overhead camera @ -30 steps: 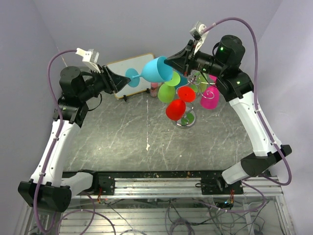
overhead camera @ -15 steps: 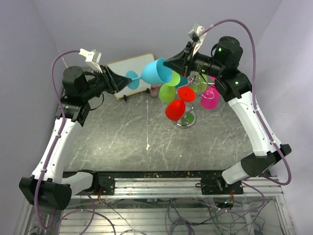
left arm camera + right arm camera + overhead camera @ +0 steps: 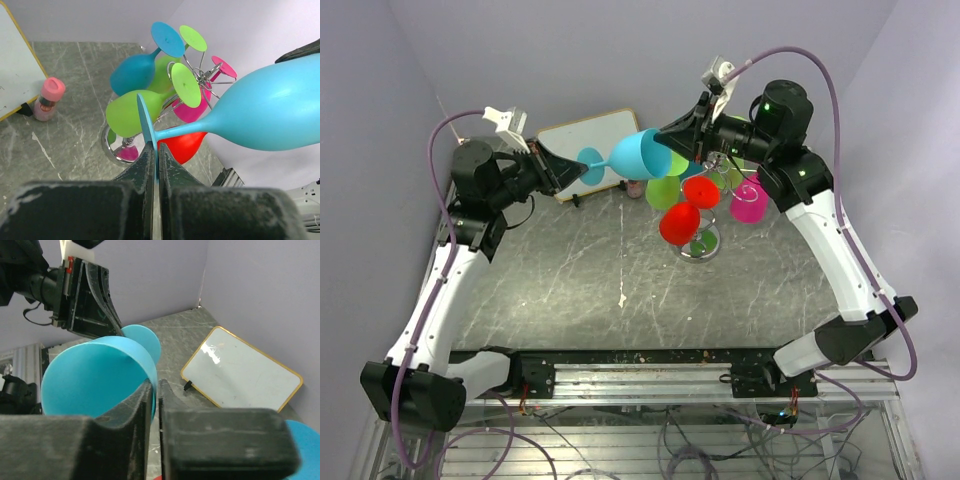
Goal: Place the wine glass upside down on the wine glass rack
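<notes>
A light blue wine glass (image 3: 638,154) hangs level in the air between both arms, left of the rack. My left gripper (image 3: 568,168) is shut on the rim of its round foot (image 3: 146,127). My right gripper (image 3: 667,128) is shut on the rim of its bowl (image 3: 100,375). The bowl also fills the right of the left wrist view (image 3: 270,117). The silver wire wine glass rack (image 3: 725,158) stands on a round shiny base (image 3: 698,245) at the back right, with several green, red, pink and blue glasses hanging on it (image 3: 145,107).
A white board with a yellow edge (image 3: 582,150) leans at the back, also in the right wrist view (image 3: 242,372). A small pink-capped bottle (image 3: 47,99) stands beside it. Purple walls close in the back and sides.
Both grippers and the blue glass have barely moved. The left gripper has just shut on the foot of the glass.
</notes>
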`<control>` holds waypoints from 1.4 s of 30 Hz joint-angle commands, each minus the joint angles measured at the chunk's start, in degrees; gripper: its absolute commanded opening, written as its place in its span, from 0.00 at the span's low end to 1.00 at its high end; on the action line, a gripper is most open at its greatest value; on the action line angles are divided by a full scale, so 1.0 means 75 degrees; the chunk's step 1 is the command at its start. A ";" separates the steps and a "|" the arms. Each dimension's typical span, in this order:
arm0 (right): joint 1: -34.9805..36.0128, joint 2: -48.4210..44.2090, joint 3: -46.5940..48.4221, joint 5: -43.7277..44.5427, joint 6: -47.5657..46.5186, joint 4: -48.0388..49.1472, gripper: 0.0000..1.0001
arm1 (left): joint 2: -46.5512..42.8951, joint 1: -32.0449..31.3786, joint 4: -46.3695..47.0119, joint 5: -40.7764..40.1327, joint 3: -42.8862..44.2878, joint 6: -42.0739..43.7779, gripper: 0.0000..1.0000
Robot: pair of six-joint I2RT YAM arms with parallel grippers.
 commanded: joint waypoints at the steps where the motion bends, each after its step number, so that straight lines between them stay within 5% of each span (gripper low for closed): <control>1: 0.0036 -0.0361 -0.0113 0.0118 -0.0488 0.0090 0.17 | -0.0397 0.0010 0.0244 0.0167 -0.0031 0.0076 0.07; 13: -0.0390 -0.1406 -0.0662 0.0683 -0.1479 -0.0342 0.63 | -0.0984 0.0346 -0.0558 -0.0578 0.0247 0.0352 0.07; 25: -0.2241 -0.2518 -0.1953 0.1984 -0.0600 0.0196 0.77 | -0.1192 0.0227 -0.2053 -0.1698 0.1542 0.2819 0.07; 42: -0.5537 -0.2113 -0.3003 0.2902 0.0414 0.0575 0.81 | 0.0864 -0.2483 -0.3496 -0.3287 0.4684 0.5312 0.07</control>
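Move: The left hand pinches the blue glass's foot; the rack's empty ring, front right, lies about 33 cm to its right, 5 cm ahead and 11 cm lower. From the left hand, the red glass hangs 23 cm right and 2 cm ahead, the pink one 37 cm right and 9 cm ahead, both some 17 cm lower. From the right hand, at the rim, the blue glass's middle is 8 cm left, level fore and aft, 4 cm below; that ring is 19 cm right, 5 cm ahead, 20 cm below. The right hand opens wide and lets go of the blue glass's rim, backs off a couple of centimetres, then sweeps right past the rack for nearly 30 cm, ending some 6 cm farther forward and turned about 55 degrees clockwise. The left hand keeps its pinch on the foot and lifts about 10 cm, swinging some 5 cm left and back again, easing slightly back, and rolling about 35 degrees around its fingers so that the bowl tips down. ##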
